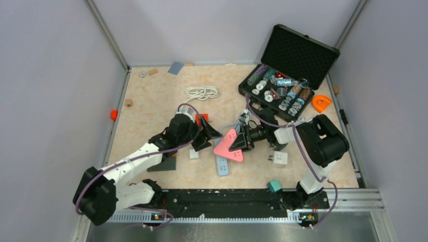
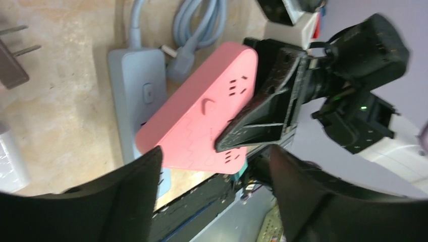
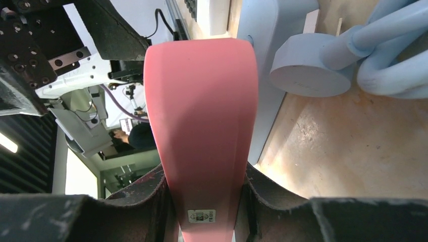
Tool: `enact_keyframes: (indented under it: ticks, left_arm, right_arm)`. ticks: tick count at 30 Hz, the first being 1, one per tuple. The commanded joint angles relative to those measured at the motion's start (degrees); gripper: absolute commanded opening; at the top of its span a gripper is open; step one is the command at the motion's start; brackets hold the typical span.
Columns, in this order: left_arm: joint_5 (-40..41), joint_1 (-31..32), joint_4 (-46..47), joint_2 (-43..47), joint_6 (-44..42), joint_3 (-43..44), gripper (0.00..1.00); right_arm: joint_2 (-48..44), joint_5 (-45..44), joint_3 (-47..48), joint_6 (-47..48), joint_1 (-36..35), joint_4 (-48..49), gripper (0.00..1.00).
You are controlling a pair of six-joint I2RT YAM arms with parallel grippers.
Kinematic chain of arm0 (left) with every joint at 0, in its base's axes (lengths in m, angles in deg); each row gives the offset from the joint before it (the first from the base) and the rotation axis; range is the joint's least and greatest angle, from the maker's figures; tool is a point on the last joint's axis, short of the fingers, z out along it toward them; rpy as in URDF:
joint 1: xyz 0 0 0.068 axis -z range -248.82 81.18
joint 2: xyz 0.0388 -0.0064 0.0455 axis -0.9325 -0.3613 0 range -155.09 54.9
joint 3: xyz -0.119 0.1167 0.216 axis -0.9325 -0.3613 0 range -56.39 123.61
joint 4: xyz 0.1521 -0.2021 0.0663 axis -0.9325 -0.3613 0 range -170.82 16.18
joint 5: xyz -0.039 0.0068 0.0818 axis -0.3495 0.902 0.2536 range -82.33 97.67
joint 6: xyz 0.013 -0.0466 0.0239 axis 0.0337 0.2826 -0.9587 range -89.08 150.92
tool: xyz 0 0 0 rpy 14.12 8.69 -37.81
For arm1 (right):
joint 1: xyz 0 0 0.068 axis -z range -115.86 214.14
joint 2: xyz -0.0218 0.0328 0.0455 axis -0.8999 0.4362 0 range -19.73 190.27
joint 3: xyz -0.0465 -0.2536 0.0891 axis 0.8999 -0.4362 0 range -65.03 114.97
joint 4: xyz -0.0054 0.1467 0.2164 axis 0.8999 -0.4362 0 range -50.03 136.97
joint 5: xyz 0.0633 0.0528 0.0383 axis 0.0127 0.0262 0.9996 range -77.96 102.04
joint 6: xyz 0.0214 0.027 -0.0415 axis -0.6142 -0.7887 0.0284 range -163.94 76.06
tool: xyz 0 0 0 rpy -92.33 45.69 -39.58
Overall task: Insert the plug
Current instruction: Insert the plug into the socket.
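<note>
My right gripper point(image 1: 243, 141) point(image 3: 204, 176) is shut on a pink triangular power strip point(image 1: 228, 146) point(image 2: 202, 116) point(image 3: 202, 101) and holds it tilted above the table, socket face toward the left arm. Just left of the strip, my left gripper point(image 1: 207, 135) point(image 2: 216, 151) stands open with nothing between its fingers. A dark brown plug point(image 2: 11, 60) with two metal prongs lies on the table at the far left edge of the left wrist view, away from both grippers.
A blue-grey power strip point(image 1: 222, 164) point(image 2: 141, 91) with its coiled cable point(image 3: 383, 55) lies under the pink one. Around it are a white cube point(image 1: 194, 154), a white adapter point(image 1: 280, 159), a red piece point(image 1: 203, 118) and a white cord point(image 1: 202, 92). An open black case point(image 1: 287, 80) stands back right.
</note>
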Motion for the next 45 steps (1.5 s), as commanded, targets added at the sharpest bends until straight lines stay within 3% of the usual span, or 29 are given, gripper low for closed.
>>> enact_keyframes:
  ticks: [1, 7, 13, 22, 34, 39, 40, 45]
  left_arm:
    - [-1.5, 0.1, -7.2, -4.2, -4.8, 5.3, 0.70]
    - [-1.4, 1.5, -13.0, -10.6, -9.0, 9.7, 0.55]
    - [2.6, 5.0, -21.2, -14.3, -12.9, 14.4, 0.55]
    - [6.9, 7.2, -23.6, -18.2, -12.0, 14.6, 0.52]
    - [9.3, 7.2, -25.7, -21.0, -12.0, 14.7, 0.43]
    - [10.4, 7.2, -26.7, -22.7, -11.9, 14.4, 0.40]
    - [10.5, 7.2, -26.8, -23.0, -11.9, 14.3, 0.40]
    - [11.6, 7.2, -28.2, -23.6, -11.7, 14.7, 0.37]
  right_arm:
    - [3.3, -6.2, 0.3, 4.3, -0.2, -5.5, 0.00]
    - [4.2, -6.8, 0.4, 4.8, 0.3, -6.9, 0.00]
    - [4.2, -7.4, 0.8, 5.8, 0.3, -8.7, 0.00]
    - [4.2, -7.7, 1.2, 6.5, 0.3, -10.2, 0.08]
    - [2.8, -11.4, 3.5, 10.1, 0.3, -17.5, 0.45]
    - [2.0, -12.5, 4.0, 11.1, 0.3, -18.6, 0.55]
    - [2.0, -12.6, 4.1, 11.2, 0.3, -18.6, 0.62]
    - [1.8, -13.0, 4.5, 11.8, 0.3, -20.5, 0.65]
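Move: The pink power strip, held by the right fingers, has its middle about 7 cm right, 3 cm back and 7 cm below the left hand; its nearest corner is almost under that hand. The light-blue strip lies 7 cm back, 3 cm right, the white cube 6 cm back, 8 cm left, both some 12 cm below. From the right hand, the pink strip's middle is 3 cm left, level fore-and-aft and in height. Left hand sinks about 7 cm and back, closing around the pink strip's corner; right hand then sinks, opening. ##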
